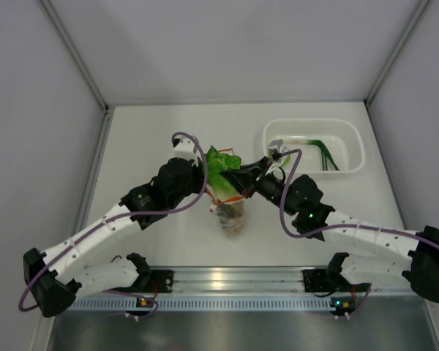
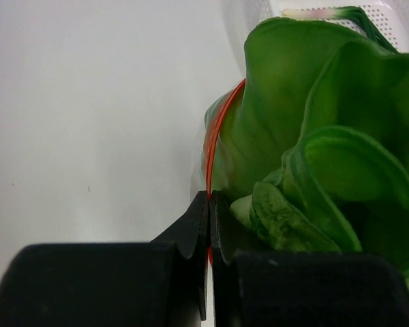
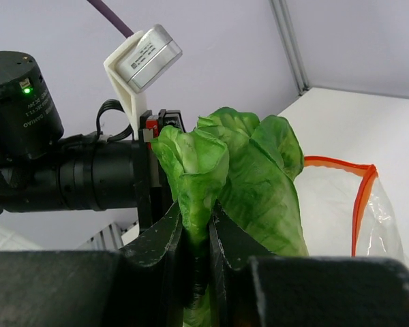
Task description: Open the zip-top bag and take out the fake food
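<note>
The zip-top bag [image 1: 231, 212] hangs over the middle of the table, mouth upward. My left gripper [image 2: 210, 197] is shut on the orange-red zip strip [image 2: 217, 136] at the bag's left edge. A leafy green lettuce [image 1: 221, 164] sticks up out of the bag's mouth. My right gripper [image 3: 199, 214] is shut on one of the lettuce's [image 3: 252, 170] leaves, from the right side. The bag's open rim [image 3: 358, 197] shows behind the leaves in the right wrist view. A brown cluster [image 1: 235, 224] lies low inside the bag.
A white perforated basket [image 1: 351, 157] stands at the back right and holds a green-and-white stalk [image 1: 323, 152]. The two arms meet over the table's centre, and the left wrist [image 3: 54, 170] sits close beside the lettuce. Grey walls close in the table.
</note>
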Motion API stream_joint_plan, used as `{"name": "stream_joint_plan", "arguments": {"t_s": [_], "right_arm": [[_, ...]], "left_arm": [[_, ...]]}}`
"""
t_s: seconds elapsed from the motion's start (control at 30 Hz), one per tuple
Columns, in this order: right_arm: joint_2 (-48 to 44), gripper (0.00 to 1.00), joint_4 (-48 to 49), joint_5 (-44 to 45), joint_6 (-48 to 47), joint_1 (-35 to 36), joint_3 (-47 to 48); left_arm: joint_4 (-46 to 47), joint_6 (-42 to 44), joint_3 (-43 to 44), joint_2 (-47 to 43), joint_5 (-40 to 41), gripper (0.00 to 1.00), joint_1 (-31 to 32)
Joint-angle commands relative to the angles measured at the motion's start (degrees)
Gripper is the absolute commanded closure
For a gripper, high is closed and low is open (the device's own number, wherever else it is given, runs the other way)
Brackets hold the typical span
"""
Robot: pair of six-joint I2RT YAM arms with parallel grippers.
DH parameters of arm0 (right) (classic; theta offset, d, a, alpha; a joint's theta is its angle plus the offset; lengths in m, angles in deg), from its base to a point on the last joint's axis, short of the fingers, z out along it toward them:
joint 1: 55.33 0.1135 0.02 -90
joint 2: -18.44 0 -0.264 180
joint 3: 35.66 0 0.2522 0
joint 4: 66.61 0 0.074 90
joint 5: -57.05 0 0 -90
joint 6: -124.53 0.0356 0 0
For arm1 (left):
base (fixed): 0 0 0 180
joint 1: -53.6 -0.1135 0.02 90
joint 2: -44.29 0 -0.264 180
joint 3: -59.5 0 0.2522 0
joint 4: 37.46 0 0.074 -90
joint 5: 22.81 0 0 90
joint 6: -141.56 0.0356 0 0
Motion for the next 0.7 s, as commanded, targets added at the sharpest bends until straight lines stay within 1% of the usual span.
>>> {"name": "stream_joint_plan", "arguments": {"t_s": [0.0,0.3,0.4,0.47,0.6,0.67], "right_arm": [[-1.6,1.00,7.8,2.2,-2.1,-0.5,3.8],[-6.3,1.00,-0.1,11.2,-1.4,-1.3,6.9],[-7.5,1.00,-0.4,12.9,-1.1,-1.5,6.8],[-8.0,1.00,0.2,13.1,-0.9,-1.8,6.7],[-8.9,1.00,5.8,14.0,1.2,-2.5,5.5],[-9.5,1.00,6.2,13.9,2.2,-3.3,6.0]], "left_arm": [[1.7,1.1,-0.8,-0.8,-1.6,1.00,0.2],[1.5,-0.4,-3.0,-2.4,4.5,1.00,0.2],[1.6,-1.1,-3.1,-2.8,5.1,1.00,0.2],[1.5,-1.2,-3.0,-2.9,4.9,1.00,0.2],[1.5,-1.6,-3.2,-3.1,5.0,1.00,0.2],[1.4,-1.8,-3.5,-3.4,5.6,1.00,0.2]]}}
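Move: About 25 cm ahead of the right hand, 30 cm to its right and 28 cm below is the white basket, where the lettuce it grips could go. In the basket, the green apple lies some 22 cm ahead and 18 cm right of this hand, the scallion 25 cm ahead and 31 cm right. The brown balls in the bag's bottom are roughly 24 cm straight below. From the left hand, pinching the bag's zip edge, the basket is about 22 cm ahead, 38 cm right and 19 cm lower. Drawing the lettuce up out of the bag mouth, the right hand first eases forward and right, then climbs about 8 cm while going some 6 cm right and ending 2 cm farther forward, towards the basket. It keeps its pinch and turns clockwise roughly 15 degrees as its left side rises. The left hand still pinches the zip edge, giving 1 to 2 cm to the left and about 1 cm down. ##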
